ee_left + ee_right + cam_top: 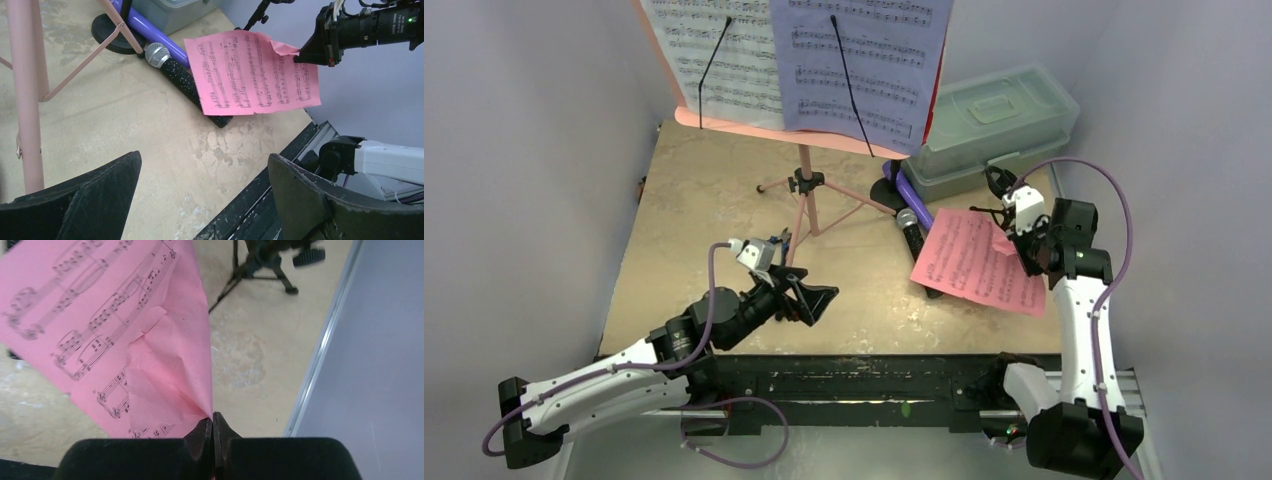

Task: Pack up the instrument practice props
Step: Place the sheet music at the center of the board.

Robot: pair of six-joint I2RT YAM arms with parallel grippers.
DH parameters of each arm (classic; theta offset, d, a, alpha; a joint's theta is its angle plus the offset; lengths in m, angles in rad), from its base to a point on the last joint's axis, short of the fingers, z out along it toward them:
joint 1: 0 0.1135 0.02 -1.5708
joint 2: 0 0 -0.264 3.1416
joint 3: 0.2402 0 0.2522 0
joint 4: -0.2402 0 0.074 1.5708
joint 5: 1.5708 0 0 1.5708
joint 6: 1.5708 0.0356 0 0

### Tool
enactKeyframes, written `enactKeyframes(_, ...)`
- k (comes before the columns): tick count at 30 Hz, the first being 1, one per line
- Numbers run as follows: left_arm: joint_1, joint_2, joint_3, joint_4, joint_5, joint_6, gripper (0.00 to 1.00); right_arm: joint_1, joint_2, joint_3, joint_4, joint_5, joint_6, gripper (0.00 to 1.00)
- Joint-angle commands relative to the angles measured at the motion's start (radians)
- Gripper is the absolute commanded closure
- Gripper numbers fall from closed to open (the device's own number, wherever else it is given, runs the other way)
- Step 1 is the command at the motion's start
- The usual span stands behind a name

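Note:
The pink tripod music rack (804, 195) stands at the back of the table, with a white sheet (724, 60) and a lavender sheet (864, 60) on its panel. My right gripper (213, 421) is shut on a crumpled edge of the red sheet (977, 262), which hangs tilted above the table's right side. Partly under that sheet lies the black silver-headed mic (162, 54), with the purple mic (150, 31) beside it. A black mic support (260, 260) stands behind the right gripper. My left gripper (205, 172) is open and empty, high over the table in front of the rack.
A translucent greenish lidded box (989, 120) sits at the back right, beside a round black base (107, 36). The rack's legs (27, 100) spread close to the left gripper. Grey walls close in both sides, and a black rail (864, 375) runs along the near edge.

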Motion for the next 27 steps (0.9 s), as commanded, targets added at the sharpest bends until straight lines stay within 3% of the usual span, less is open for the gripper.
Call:
enactKeyframes(1, -0.005, -0.008, -0.006, -0.036, -0.013, 0.030, 0.02, -0.096, 0.017, -0.083, 0.106, 0.120, -0.078, 1.00)
enactKeyframes(4, -0.004, -0.009, 0.004, -0.043, -0.015, 0.034, 0.02, -0.138, 0.056, -0.129, 0.165, 0.127, -0.106, 0.99)
enactKeyframes(9, -0.004, -0.015, 0.022, -0.056, -0.022, 0.041, 0.01, -0.177, 0.114, -0.190, 0.270, 0.137, -0.131, 0.80)
enactKeyframes(15, -0.004, -0.018, 0.044, -0.086, -0.042, 0.035, 0.00, -0.213, 0.142, -0.188, 0.300, 0.109, -0.138, 0.38)
enactKeyframes(18, -0.004, -0.017, 0.053, -0.098, -0.043, 0.044, 0.00, -0.219, 0.108, -0.166, 0.295, 0.093, -0.135, 0.24)
enactKeyframes(23, -0.004, -0.017, 0.079, -0.113, -0.031, 0.063, 0.00, -0.220, 0.033, -0.086, 0.212, -0.043, -0.130, 0.14)
enactKeyframes(27, -0.004, -0.031, 0.095, -0.104, -0.016, 0.089, 0.00, -0.219, -0.010, -0.011, 0.063, -0.305, -0.156, 0.10)
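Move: The right hand pinches the sheet music near its right end; the patch of table for the sheet is centred about 5 cm left, level fore-and-aft and 10 cm below. From that hand, the black microphone lies some 24 cm left and 6 ahead, the small tripod 15 ahead and 4 left. From the left hand the patch is roughly 44 cm right, 9 ahead, 16 below. Right hand sweeps right and down about 8 cm each, opens, freeing the sheet, then lifts 5 cm. ##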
